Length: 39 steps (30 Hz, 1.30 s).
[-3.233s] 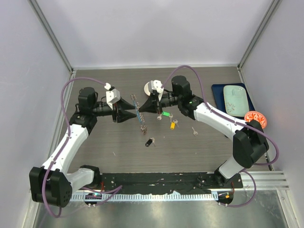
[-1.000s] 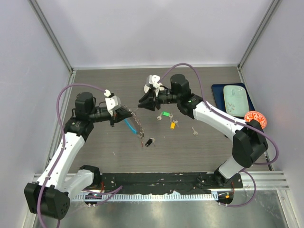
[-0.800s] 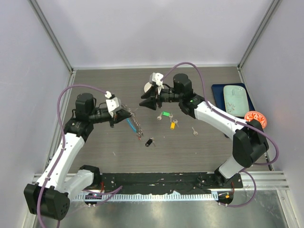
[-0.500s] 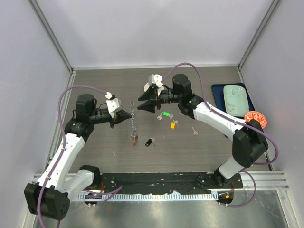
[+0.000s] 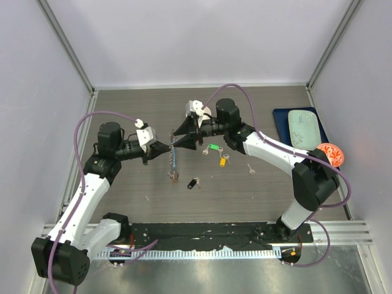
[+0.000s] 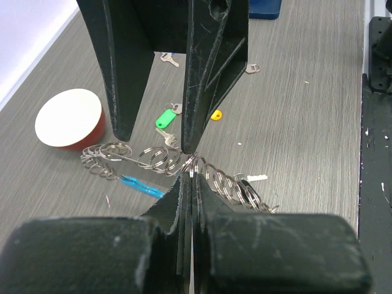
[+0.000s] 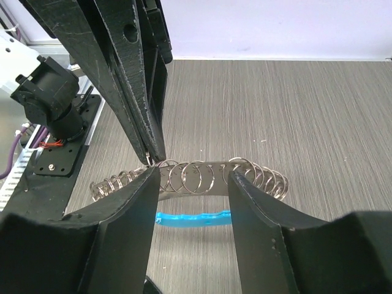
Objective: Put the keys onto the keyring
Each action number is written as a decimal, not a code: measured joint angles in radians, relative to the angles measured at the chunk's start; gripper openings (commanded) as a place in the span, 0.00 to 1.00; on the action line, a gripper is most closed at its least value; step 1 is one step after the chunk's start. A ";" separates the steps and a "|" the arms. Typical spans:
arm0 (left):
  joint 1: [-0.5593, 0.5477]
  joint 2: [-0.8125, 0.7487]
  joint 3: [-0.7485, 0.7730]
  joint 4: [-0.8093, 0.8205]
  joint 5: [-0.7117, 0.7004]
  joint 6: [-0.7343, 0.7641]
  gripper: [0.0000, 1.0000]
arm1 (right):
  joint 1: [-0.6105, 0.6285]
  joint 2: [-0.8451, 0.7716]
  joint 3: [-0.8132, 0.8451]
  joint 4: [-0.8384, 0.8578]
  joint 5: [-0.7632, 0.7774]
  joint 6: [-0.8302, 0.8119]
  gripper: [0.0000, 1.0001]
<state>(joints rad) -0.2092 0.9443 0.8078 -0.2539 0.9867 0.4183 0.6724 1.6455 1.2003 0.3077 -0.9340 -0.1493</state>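
Note:
The keyring (image 5: 173, 162), a coil of thin silvery wire loops with a curved blue tag (image 7: 193, 217), hangs above the table between the two arms. My left gripper (image 5: 165, 147) is shut on it, pinching a loop at its fingertips (image 6: 191, 174). My right gripper (image 5: 176, 139) faces it from the other side, open, its two fingers (image 7: 128, 208) straddling the keyring (image 7: 257, 174) without touching. On the table lie loose keys: green-tagged (image 5: 213, 147), yellow-tagged (image 5: 223, 162), plain (image 5: 250, 168) and black-tagged (image 5: 193, 182).
A small bowl (image 6: 68, 118), reddish outside and white inside, stands behind the keyring. At the right edge a blue tray (image 5: 280, 119) carries a pale green dish (image 5: 302, 128), with an orange disc (image 5: 331, 152) beside it. Grey walls close in three sides.
The right gripper opened and slid left until its fingers straddle the keyring. The left gripper shifted slightly left; the keyring swung from a slant to running roughly level from front to back.

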 measured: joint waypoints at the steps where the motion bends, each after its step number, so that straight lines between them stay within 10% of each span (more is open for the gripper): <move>1: 0.000 -0.002 -0.001 0.003 0.000 -0.001 0.00 | 0.000 0.000 0.000 0.000 -0.005 0.000 0.56; 22: 0.000 -0.007 -0.004 0.034 0.005 -0.025 0.00 | 0.000 0.000 0.000 -0.018 -0.021 -0.014 0.56; 39: -0.001 -0.020 -0.004 0.037 0.008 -0.026 0.00 | -0.030 0.003 -0.026 0.077 0.298 0.144 0.53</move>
<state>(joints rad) -0.2104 0.9241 0.8036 -0.2173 0.9947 0.3927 0.6426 1.6489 1.1740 0.3843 -0.6365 -0.0051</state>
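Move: The keyring is pinched in the left fingertips, its middle about 3 cm below and 1 cm behind that hand point, some 1 cm to its right. From the half-open right hand it lies roughly 3 cm back, 1 cm left and 2 cm below. On the table, about 20 cm below the right hand, the black-tagged key is some 8 cm back and 6 cm right, the green-tagged key 8 cm ahead and 14 cm right. Forward, after barely shifting at first, the right hand sweeps about 6 cm away from the left fingertips and the keyring, easing slightly right and swinging its fingers clockwise by some 20 degrees, the jaws staying half open. It starts with its tips right beside the rings and ends clear of them, while the left hand keeps its shut pinch on the keyring almost in place. ##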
